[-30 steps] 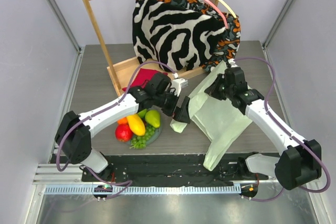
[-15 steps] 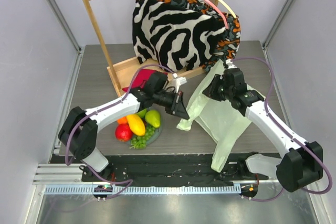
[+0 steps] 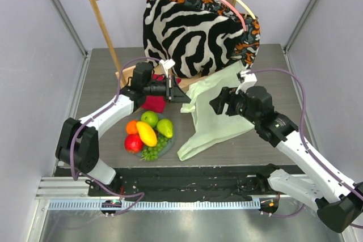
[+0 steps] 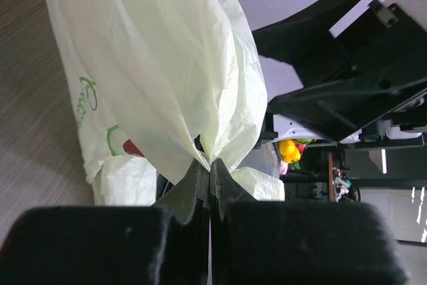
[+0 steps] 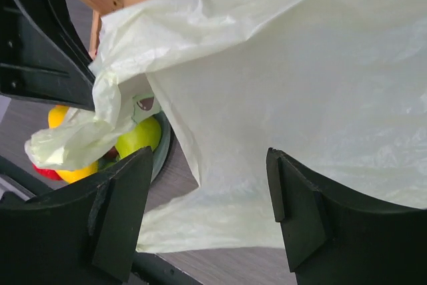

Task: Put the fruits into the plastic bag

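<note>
The pale-green plastic bag (image 3: 212, 123) hangs from my left gripper (image 3: 182, 96) and trails down onto the table. My left gripper is shut on a bunched edge of the bag (image 4: 160, 65), pinched at the fingertips (image 4: 210, 168). My right gripper (image 3: 217, 105) is open, close to the right of the bag, with the bag's sheet (image 5: 300, 85) just beyond its fingers (image 5: 208, 158). The fruits lie piled on a round plate (image 3: 170, 143) to the left of the bag: orange (image 3: 131, 127), green apple (image 3: 149, 118), pear (image 3: 165, 127), mango (image 3: 147, 134), red apple (image 3: 133, 143), grapes (image 3: 152, 152).
A wooden rack (image 3: 105, 26) stands at the back with zebra-striped fabric (image 3: 187, 38) hung over it. A red cloth (image 3: 153, 103) lies under my left arm. The plate rim (image 5: 162, 148) and a green fruit (image 5: 137, 138) show in the right wrist view.
My left gripper has drawn back to the left, pulling the bag's edge with it. My right gripper has moved left and nearer and now stands open. The bag has slumped onto the table.
</note>
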Robot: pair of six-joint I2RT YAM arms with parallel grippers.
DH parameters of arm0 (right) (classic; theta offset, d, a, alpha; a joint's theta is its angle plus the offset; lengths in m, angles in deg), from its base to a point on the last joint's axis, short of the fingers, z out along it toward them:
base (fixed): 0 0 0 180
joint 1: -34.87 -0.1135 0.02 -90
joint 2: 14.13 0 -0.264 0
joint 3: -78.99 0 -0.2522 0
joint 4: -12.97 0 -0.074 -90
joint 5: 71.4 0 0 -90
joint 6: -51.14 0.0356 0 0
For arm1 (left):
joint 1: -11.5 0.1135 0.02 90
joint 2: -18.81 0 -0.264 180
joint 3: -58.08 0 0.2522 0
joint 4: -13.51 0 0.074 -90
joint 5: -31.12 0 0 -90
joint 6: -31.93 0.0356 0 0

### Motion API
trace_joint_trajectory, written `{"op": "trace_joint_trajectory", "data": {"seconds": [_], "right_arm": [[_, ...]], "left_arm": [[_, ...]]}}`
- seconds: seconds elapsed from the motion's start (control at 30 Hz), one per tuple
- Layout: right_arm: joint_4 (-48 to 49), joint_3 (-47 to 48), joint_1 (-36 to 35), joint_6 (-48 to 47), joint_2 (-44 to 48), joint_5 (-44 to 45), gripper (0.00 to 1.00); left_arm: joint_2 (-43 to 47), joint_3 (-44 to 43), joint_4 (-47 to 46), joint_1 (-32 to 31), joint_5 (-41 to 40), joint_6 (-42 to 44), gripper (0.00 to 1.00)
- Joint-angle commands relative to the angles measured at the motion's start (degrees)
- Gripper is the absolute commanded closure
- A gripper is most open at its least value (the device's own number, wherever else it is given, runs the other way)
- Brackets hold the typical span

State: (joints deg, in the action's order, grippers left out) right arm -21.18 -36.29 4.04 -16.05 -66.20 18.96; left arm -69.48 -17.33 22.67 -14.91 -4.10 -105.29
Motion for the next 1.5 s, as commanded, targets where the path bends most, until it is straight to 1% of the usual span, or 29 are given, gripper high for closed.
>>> {"op": "trace_joint_trajectory", "data": {"seconds": [0.0, 0.1, 0.3, 0.4, 0.43, 0.57, 0.67, 0.87, 1.03, 1.13, 1.2, 1.37, 1.47], "right_arm": [[0.6, -2.3, -5.7, -0.6, -3.7, 8.1, 0.23], [1.7, -2.7, -10.2, -0.3, -6.1, 13.7, 0.23], [10.6, -4.6, -13.5, -0.3, -10.8, 15.1, 0.23], [14.4, -4.8, -14.5, -0.3, -12.6, 16.2, 0.27], [15.1, -4.9, -14.9, -0.1, -13.5, 17.4, 0.29], [19.5, -6.7, -15.3, 1.4, -13.5, 21.3, 0.35], [24.2, -8.8, -15.3, 1.5, -12.8, 20.3, 0.36], [24.8, -8.1, -16.1, 1.4, -14.4, 16.3, 0.39], [25.1, -9.7, -16.8, 1.9, -12.9, 16.3, 0.39], [24.5, -10.0, -16.9, 2.4, -13.2, 18.4, 0.39], [23.8, -9.7, -16.8, 3.4, -14.5, 21.0, 0.42], [24.3, -9.1, -16.7, 3.9, -17.3, 22.8, 0.49], [24.5, -8.7, -16.8, 4.0, -18.9, 23.5, 0.52]], "left_arm": [[2.2, 0.4, -3.3, 0.8, 3.7, -1.5, 1.0], [2.2, 0.4, -3.4, 1.1, 4.2, -1.6, 1.0], [2.4, 0.5, -4.0, 1.4, 4.8, -2.1, 1.0], [2.4, 0.7, -4.2, 1.5, 4.7, -2.3, 1.0], [2.2, 0.7, -4.2, 1.5, 4.7, -2.3, 1.0], [2.1, 0.9, -4.8, 1.6, 4.9, -2.8, 1.0], [2.1, 0.9, -5.1, 1.5, 5.2, -2.9, 1.0], [1.5, 1.0, -5.2, 1.6, 5.2, -2.9, 1.0], [1.4, 1.1, -5.2, 1.7, 5.1, -2.9, 1.0], [1.4, 1.1, -5.3, 1.6, 5.2, -2.9, 1.0], [1.5, 1.2, -5.4, 1.7, 5.3, -2.9, 1.0], [1.5, 1.2, -5.8, 1.6, 5.8, -2.9, 1.0], [1.7, 1.2, -5.8, 1.6, 6.0, -2.7, 1.0]]}}
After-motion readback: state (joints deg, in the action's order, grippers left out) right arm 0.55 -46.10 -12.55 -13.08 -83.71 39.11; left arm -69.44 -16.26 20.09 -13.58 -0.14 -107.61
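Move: The right hand, open and empty, has the loose lower edge of the plastic bag's mouth about 7 cm to its left, 2 cm back and 12 cm below. The bag corner pinched in the left gripper is some 10 cm left, 3 cm ahead and 2 cm lower; the pear is about 19 cm left, 3 cm back. From the left hand, that loose edge lies roughly 3 cm right, 4 cm back and 12 cm below. Right hand sinks about 9 cm, shifting 7 left towards the bag's loose edge, fingers part-closing; left keeps its pinch. ##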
